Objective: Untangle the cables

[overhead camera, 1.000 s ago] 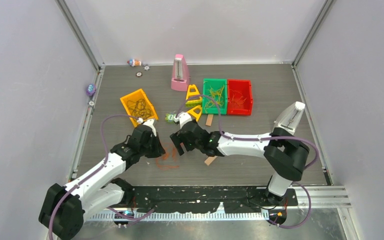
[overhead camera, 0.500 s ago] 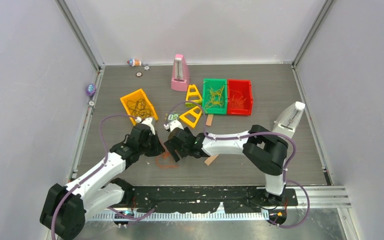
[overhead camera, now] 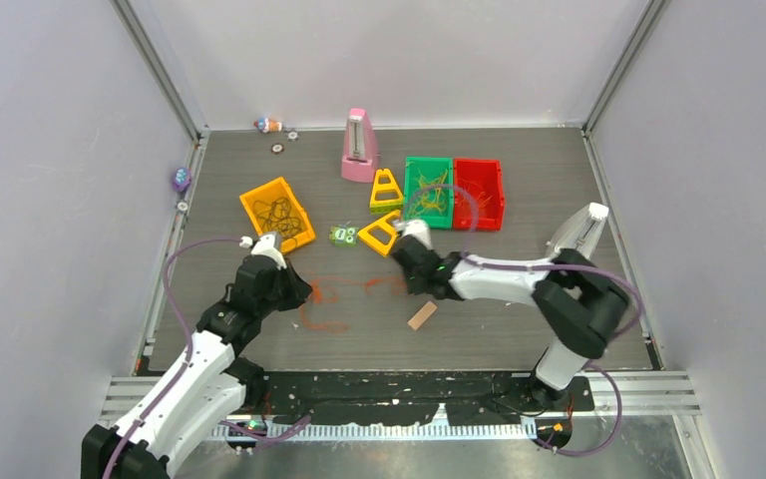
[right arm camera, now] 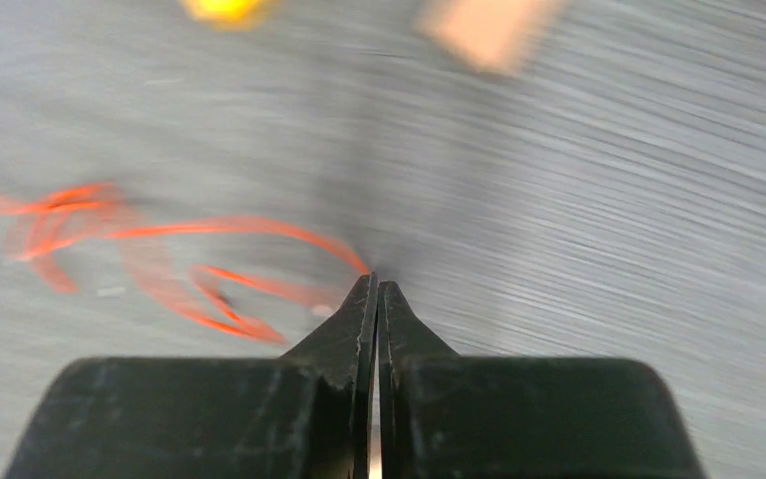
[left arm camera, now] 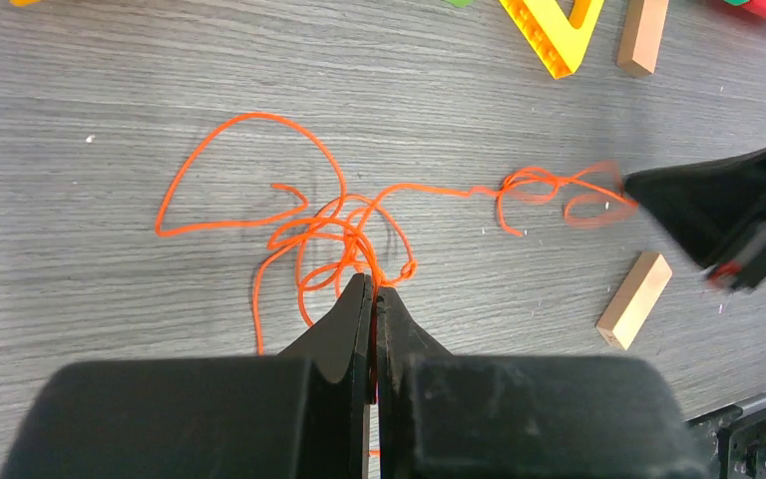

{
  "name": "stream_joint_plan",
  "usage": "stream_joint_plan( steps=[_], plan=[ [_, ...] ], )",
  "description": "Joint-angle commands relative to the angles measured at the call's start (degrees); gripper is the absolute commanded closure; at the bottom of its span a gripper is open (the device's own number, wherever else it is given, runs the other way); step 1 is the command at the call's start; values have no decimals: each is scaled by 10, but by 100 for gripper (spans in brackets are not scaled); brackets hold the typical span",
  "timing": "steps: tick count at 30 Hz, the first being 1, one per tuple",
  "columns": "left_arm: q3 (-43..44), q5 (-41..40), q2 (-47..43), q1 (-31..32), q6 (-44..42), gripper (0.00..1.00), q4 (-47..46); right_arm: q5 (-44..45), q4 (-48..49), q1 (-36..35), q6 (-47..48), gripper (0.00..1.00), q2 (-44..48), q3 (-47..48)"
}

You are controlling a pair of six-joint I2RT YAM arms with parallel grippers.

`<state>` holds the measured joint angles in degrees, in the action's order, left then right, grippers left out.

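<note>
One orange cable [left arm camera: 309, 225] lies in a loose tangle on the grey table, and a strand of it [overhead camera: 359, 289] is stretched between both grippers. My left gripper [left arm camera: 372, 284] is shut on the cable at the near edge of the tangle [overhead camera: 321, 311]; from above it [overhead camera: 301, 295] sits left of the tangle. My right gripper [right arm camera: 376, 284] is shut, and a blurred orange strand [right arm camera: 249, 232] runs into its tip. From above the right gripper [overhead camera: 406, 280] is at the cable's right end. More cables fill the orange bin [overhead camera: 277, 212], green bin [overhead camera: 427, 192] and red bin [overhead camera: 479, 194].
A wooden block [overhead camera: 421, 316] lies just below the right gripper. Two yellow triangle frames [overhead camera: 383, 232] and a small green piece [overhead camera: 342, 235] lie behind the cable. A pink metronome [overhead camera: 359, 147] stands at the back. Small bits sit at the back left [overhead camera: 270, 126].
My right gripper has shut at the cable's end and swung right, drawing the orange cable out. The left arm has pulled back to the left, still shut on the cable.
</note>
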<state>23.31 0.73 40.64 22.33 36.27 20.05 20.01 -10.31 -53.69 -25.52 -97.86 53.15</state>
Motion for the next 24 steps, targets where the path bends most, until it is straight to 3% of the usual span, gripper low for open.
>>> stream_joint_plan(
  steps=[1, 7, 9, 11, 13, 15, 24],
  plan=[
    [-3, -12, -10, -6, 4, 100, -10, 53, -35, 82, -30, 95, 135, -75],
    [19, 7, 14, -6, -15, 100, -11, 105, -75, 175, -31, 95, 287, -138],
    [26, 24, 18, -6, -24, 100, -19, 83, -62, 194, -10, 95, 326, -147],
    [28, 75, 22, -6, -36, 100, -45, -2, -12, 198, 34, 71, 353, -160],
    [32, 121, 33, -6, -32, 100, -65, -107, 40, 197, 62, 17, 359, -169],
    [43, 141, 49, -6, -29, 100, -69, -167, 71, 188, 74, 2, 333, -164],
    [65, 125, 74, -6, -29, 100, -48, -97, 60, 67, 71, 5, 141, -21]
  ],
)
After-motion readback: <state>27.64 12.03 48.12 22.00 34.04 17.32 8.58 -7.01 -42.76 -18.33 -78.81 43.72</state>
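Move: My right hand pinches the far end of the orange cable just over the table; the tangle it pulls from lies about 18 cm to its left, level ahead, 2 cm lower. The yellow triangle is some 10 cm ahead and 5 cm left of it, the wooden block about 5 cm back and 3 cm right. My left hand holds the cable too, with the tangle about 3 cm ahead, 1 cm right and 8 cm below it. I whip my right hand away from the tangle, about 16 cm to the right while climbing some 8 cm and turning clockwise; then its fingers open wide, empty of the cable, and it swings back left about 11 cm, sinking a little. My shut left hand keeps its pinch and, after a pause, shifts some 3 cm right, turning slightly clockwise. ##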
